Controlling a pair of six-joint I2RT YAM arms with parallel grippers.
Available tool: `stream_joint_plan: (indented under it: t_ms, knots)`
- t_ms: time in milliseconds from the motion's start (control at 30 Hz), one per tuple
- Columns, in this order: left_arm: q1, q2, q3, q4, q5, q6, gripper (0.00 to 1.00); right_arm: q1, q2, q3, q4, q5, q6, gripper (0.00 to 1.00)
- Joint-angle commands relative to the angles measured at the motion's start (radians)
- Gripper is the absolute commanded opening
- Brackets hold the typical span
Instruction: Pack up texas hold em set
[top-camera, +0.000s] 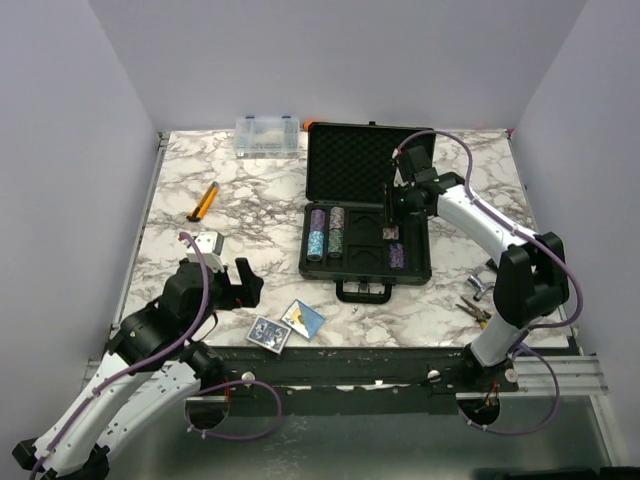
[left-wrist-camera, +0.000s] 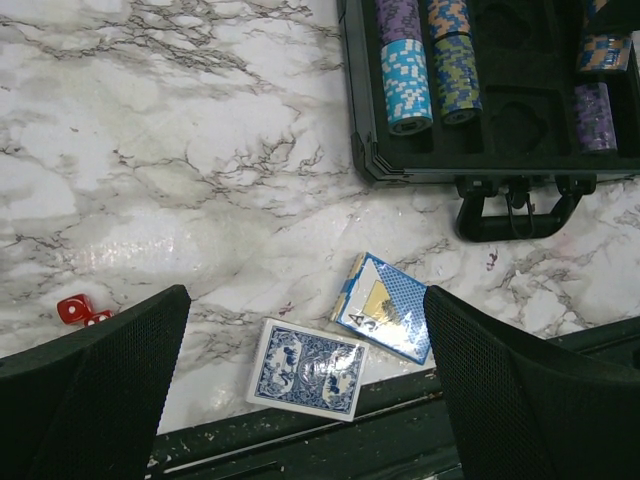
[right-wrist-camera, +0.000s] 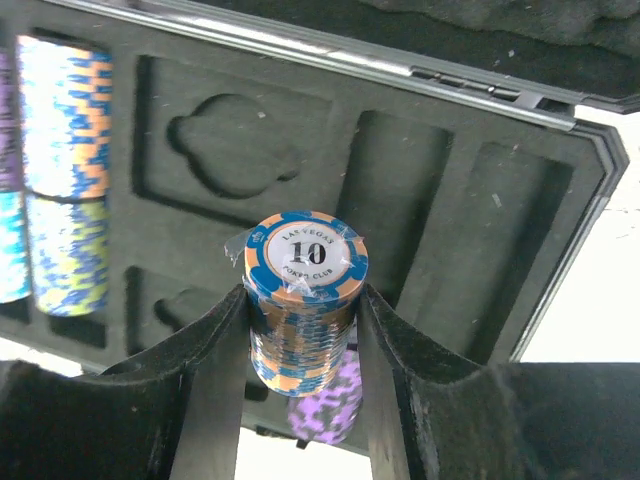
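The black case (top-camera: 420, 262) lies open at mid-table, its foam-lined lid raised at the back. Chip stacks (top-camera: 318, 232) fill its left slots, and a purple stack (top-camera: 396, 255) lies in a right slot. My right gripper (top-camera: 392, 222) hangs over the tray, shut on a blue-and-orange chip stack (right-wrist-camera: 305, 300) marked 10; the purple stack (right-wrist-camera: 325, 400) shows below it. My left gripper (top-camera: 222, 280) is open above the table's front left. Two blue-white card decks (left-wrist-camera: 307, 367) (left-wrist-camera: 388, 306) lie between and beyond its fingers. Red dice (left-wrist-camera: 75, 310) sit just past the left finger.
A clear plastic organizer box (top-camera: 267, 135) stands at the back, left of the lid. An orange-handled tool (top-camera: 204, 201) lies on the left side of the table, and pliers (top-camera: 478, 308) lie right of the case. The near deck overhangs the table's front edge (left-wrist-camera: 200, 415).
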Motion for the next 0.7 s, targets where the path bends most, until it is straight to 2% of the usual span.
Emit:
stream_joint_plan:
  t_ms: [0,233,667]
  knots:
    - [0.004,0.017,-0.01,0.023,-0.023,0.002,0.98,-0.001,0.025,0.02,0.083,0.118,-0.085,0.01]
    - [0.005,0.037,-0.009,0.028,-0.007,0.009,0.98,0.0,0.067,0.021,0.101,0.186,-0.13,0.01]
    - [0.004,0.033,-0.014,0.035,0.001,0.015,0.98,0.0,0.116,-0.016,0.084,0.155,-0.098,0.01]
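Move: The right hand holds the blue-and-orange chip stack; the free far half of its slot in the case lies about 3 cm ahead, 3 cm right and 6 cm below. The purple stack in the slot's near half is some 3 cm back, 3 cm right and 7 cm down; the empty outermost slot about 2 cm ahead and 8 cm right. From the left hand, that free half lies roughly 13 cm ahead, 34 cm right and 14 cm below. The right hand lowers the gripped stack about 4 cm, forward and right towards the free half-slot, tilting some 10 degrees. ##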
